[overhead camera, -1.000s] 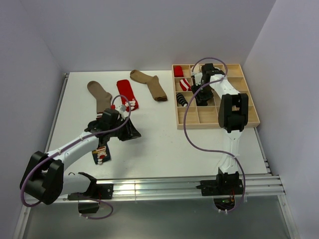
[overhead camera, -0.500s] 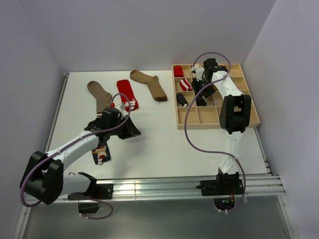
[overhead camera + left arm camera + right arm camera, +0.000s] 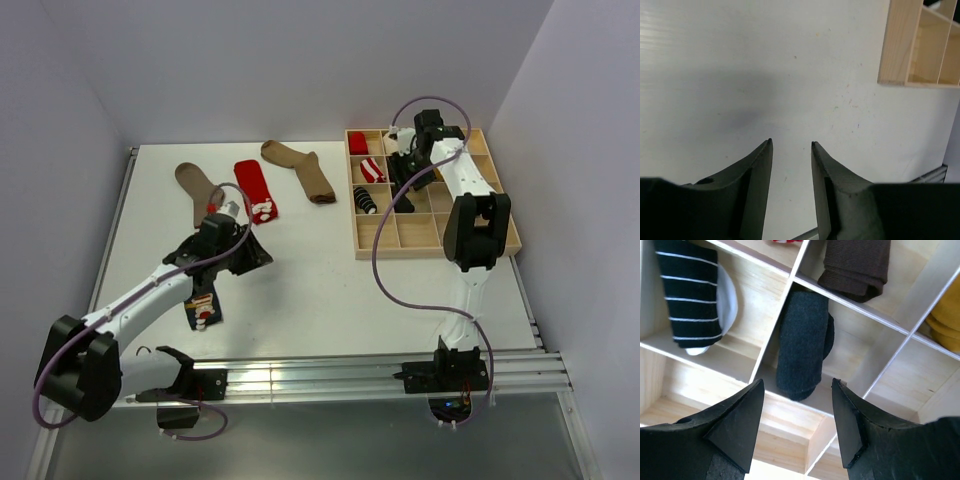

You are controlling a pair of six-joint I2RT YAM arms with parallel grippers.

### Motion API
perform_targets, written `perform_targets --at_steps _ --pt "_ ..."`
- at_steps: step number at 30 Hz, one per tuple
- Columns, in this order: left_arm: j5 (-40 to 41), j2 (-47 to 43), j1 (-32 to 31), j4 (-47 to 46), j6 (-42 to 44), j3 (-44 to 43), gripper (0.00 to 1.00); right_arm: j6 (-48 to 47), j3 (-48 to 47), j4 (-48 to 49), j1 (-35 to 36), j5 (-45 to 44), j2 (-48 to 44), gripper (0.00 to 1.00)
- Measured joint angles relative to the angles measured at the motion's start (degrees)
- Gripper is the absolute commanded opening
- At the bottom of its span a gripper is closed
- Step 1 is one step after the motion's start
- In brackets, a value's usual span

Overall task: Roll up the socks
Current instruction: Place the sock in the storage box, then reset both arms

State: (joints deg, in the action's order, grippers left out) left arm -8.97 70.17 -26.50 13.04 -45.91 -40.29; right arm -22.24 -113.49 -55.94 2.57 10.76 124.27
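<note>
A rolled plain black sock (image 3: 802,342) lies in a compartment of the wooden tray (image 3: 432,243). A rolled black sock with thin white stripes and a white toe (image 3: 692,295) fills the compartment to its left. My right gripper (image 3: 797,382) hovers open above the plain black roll, holding nothing. It shows over the tray's middle rows (image 3: 405,178). My left gripper (image 3: 791,144) is open and empty over bare white table, near the table's middle left (image 3: 252,256). Flat on the table behind it lie a tan sock (image 3: 200,190), a red sock (image 3: 255,188) and another tan sock (image 3: 300,170).
The tray also holds a brown roll (image 3: 855,262), a yellow roll (image 3: 947,322), a red roll (image 3: 358,143) and a red-and-white striped roll (image 3: 372,168). A dark blue sock with red and white marks (image 3: 203,308) lies under my left arm. Walls close in the table's sides.
My right gripper has risen nearly straight up from the tray and its jaws have spread wider. My left arm has shifted a little up and left, toward the flat socks.
</note>
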Motion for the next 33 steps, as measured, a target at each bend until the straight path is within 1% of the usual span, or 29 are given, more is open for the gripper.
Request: perform_targets --at_steps 6,11,14,19,24,29,33 --pt "9.4 -6.6 1.8 3.0 -4.4 0.9 0.44 0.0 -0.1 -0.4 -0.2 1.3 -2.5 0.64" --pt "14.3 -10.7 3.9 5.3 -7.1 3.4 0.45 0.0 -0.6 -0.7 -0.2 2.7 -4.3 0.64" --pt "15.9 -12.7 4.8 6.3 -7.9 4.6 0.45 0.0 -0.6 -0.9 -0.3 3.5 -5.6 0.64" --pt "16.4 -13.8 5.1 6.9 -8.0 4.7 0.45 0.1 -0.1 -0.8 -0.5 5.2 -9.5 0.64" --pt "16.0 -13.8 5.1 6.8 -7.7 4.7 0.44 0.1 2.3 -0.6 -0.6 7.5 -15.7 0.65" --pt "14.6 -13.8 5.1 7.0 -6.3 3.9 0.44 0.3 7.1 -0.4 -0.6 9.9 -24.4 0.65" --pt "12.9 -13.6 5.1 7.0 -4.3 0.9 0.43 0.6 11.0 0.0 -0.6 11.8 -32.1 0.65"
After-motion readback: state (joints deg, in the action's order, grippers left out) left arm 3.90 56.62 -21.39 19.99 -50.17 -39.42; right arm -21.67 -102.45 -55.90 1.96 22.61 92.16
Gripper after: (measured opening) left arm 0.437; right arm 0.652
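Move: The black rolled sock, already let go in its compartment, lies almost straight under the right hand, some 7 cm down; the black striped roll sits level with it about 9 cm to its left, and the dark brown roll about 8 cm beyond it. From the left hand, the navy cartoon sock is roughly 16 cm to the left, 5 cm back and 9 cm below; the red sock's middle is about 18 cm ahead, 2 cm left. Away from the black roll in the box the open right hand lifts, straight up at first, then up and back towards its base, some 18 cm up and 8 cm back in all, fingers tilting about 20 degrees forward. The open left hand swings about 8 cm left towards the navy sock, turning some 20 degrees counter-clockwise, pauses, then starts to rise. ##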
